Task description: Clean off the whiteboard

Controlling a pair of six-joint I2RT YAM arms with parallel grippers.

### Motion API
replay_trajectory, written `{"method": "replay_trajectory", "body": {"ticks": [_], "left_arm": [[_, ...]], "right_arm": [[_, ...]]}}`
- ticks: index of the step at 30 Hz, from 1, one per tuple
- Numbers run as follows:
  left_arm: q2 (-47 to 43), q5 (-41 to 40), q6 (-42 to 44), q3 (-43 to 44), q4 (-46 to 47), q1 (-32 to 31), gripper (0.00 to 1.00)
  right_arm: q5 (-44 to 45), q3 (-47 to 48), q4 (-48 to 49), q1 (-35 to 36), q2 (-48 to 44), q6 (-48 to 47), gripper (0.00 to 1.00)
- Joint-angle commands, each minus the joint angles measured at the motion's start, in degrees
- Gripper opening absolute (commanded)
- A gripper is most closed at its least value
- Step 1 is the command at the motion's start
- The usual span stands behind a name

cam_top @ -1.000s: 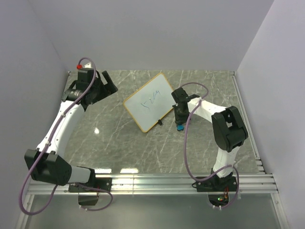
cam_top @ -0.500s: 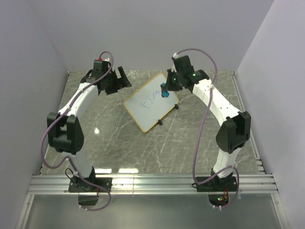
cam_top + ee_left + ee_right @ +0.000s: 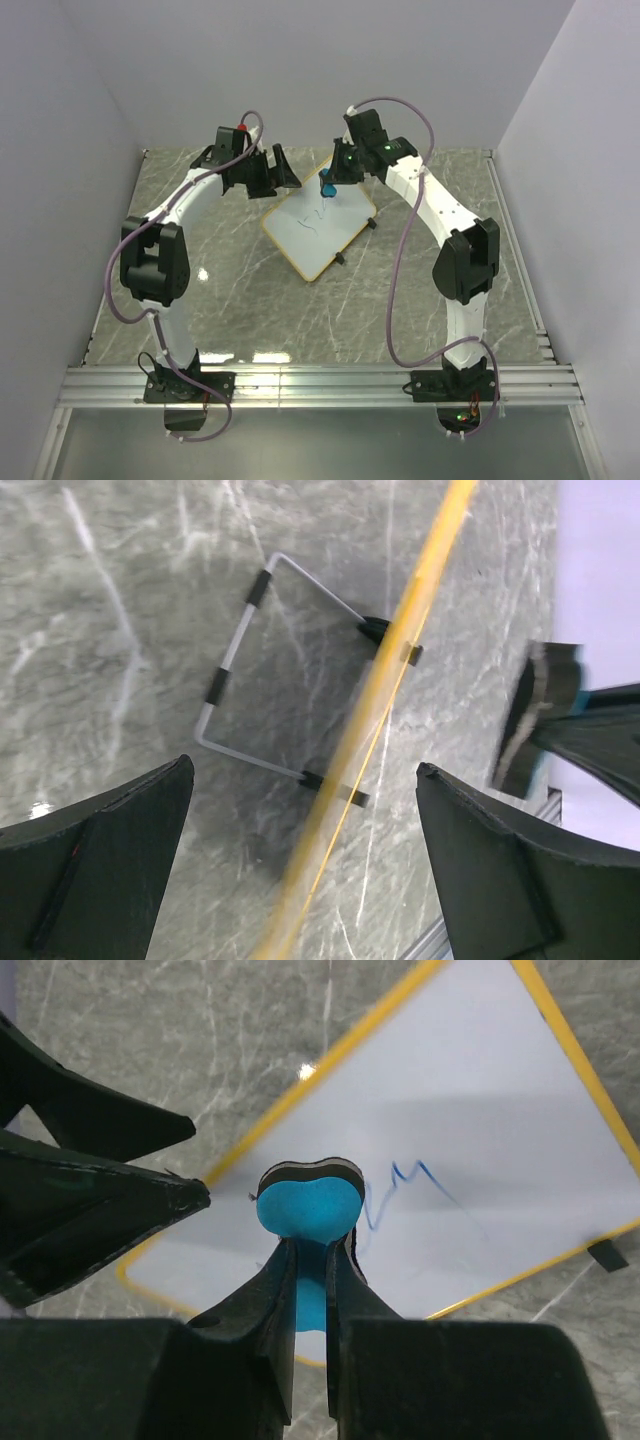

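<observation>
The whiteboard (image 3: 318, 228), white with a tan frame, stands tilted on a wire stand at the middle back of the table. A blue scribble (image 3: 405, 1182) marks its face. My right gripper (image 3: 330, 178) is shut on the blue eraser (image 3: 308, 1205) and holds it at the board's upper part, just behind and right of the scribble. My left gripper (image 3: 284, 172) is open at the board's far left corner. In the left wrist view the board's frame edge (image 3: 400, 650) runs between my spread fingers (image 3: 100, 860), with the wire stand (image 3: 235, 670) behind it.
The grey marble table (image 3: 200, 300) is walled in by white panels on three sides. An aluminium rail (image 3: 320, 385) runs along the near edge by the arm bases. The left gripper's fingers (image 3: 100, 1195) show close to the eraser in the right wrist view.
My left gripper has moved right to the board's far left corner. My right gripper has lifted the eraser from the table beside the board and brought it over the board's upper part.
</observation>
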Motion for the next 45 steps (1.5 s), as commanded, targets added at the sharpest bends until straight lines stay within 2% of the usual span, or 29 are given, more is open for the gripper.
{"method": "replay_trajectory", "body": {"ticks": [1,6,9,11,12,13,15,16,19,21,24,34,39,42,45], "left_arm": [[-0.8,2.7,1.7,2.3,1.4,-0.7,0.99],[-2.6,0.7,2.3,-0.1,2.0,-0.5,0.99],[-3.0,3.2,1.4,-0.8,4.0,0.2,0.99],[-2.9,6.2,-0.2,-1.6,6.0,0.5,0.92],[-2.2,6.6,-0.2,-0.8,5.7,0.5,0.88],[-1.9,7.4,0.0,-0.3,5.4,0.5,0.69],[-0.9,8.5,0.6,0.9,4.4,0.5,0.51],[-0.8,8.7,0.7,1.0,4.3,0.5,0.36],[-1.2,8.7,1.3,0.6,4.0,0.5,0.24],[-1.2,9.6,1.8,0.6,4.0,0.5,0.24],[-1.1,11.0,2.0,0.5,4.2,0.4,0.3],[2.5,15.3,2.2,3.1,4.2,-0.7,0.29],[4.5,14.3,4.7,5.1,1.5,-2.7,0.29],[5.1,13.6,5.6,5.4,0.9,-3.3,0.28],[5.4,12.7,6.1,5.4,0.3,-3.4,0.18]], "right_arm": [[-0.4,-1.1,1.3,0.6,-2.1,0.8,0.0],[0.8,-4.3,2.3,0.6,-3.3,0.6,0.0],[1.5,-5.2,2.7,0.6,-3.7,0.5,0.0],[1.5,-6.0,3.0,0.7,-4.1,0.7,0.0],[1.5,-6.3,3.6,0.8,-4.1,1.1,0.0],[1.2,-6.5,4.0,0.8,-4.1,1.4,0.0],[1.2,-7.0,4.9,1.1,-4.0,2.1,0.0],[1.3,-7.1,5.2,1.4,-3.6,2.3,0.0],[1.9,-7.4,5.9,2.2,-3.2,3.0,0.0],[2.5,-7.8,6.6,2.2,-3.1,3.5,0.0],[4.3,-8.7,7.5,2.3,-3.4,3.9,0.0],[7.2,-11.8,10.0,1.0,-4.9,5.4,0.0],[7.3,-13.8,11.8,-0.1,-5.7,6.5,0.0],[7.5,-13.8,12.3,-0.4,-5.8,6.9,0.0],[7.7,-14.5,13.7,-0.6,-5.8,7.7,0.0]]}}
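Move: The right hand, already gripping the eraser, has the whiteboard's scribble about 2 cm back, 3 cm left and 12 cm below; the near black foot is 8 cm back, 3 cm right and some 20 cm down. From the open left hand, the whiteboard's raised upper-left edge is about 4 cm right, 2 cm back and 1 cm down; the scribble lies roughly 7 cm right, 4 cm back and 8 cm lower. Left fingers shift 5 cm right and pinch the whiteboard's edge; right lowers the held eraser 6 cm towards it. ##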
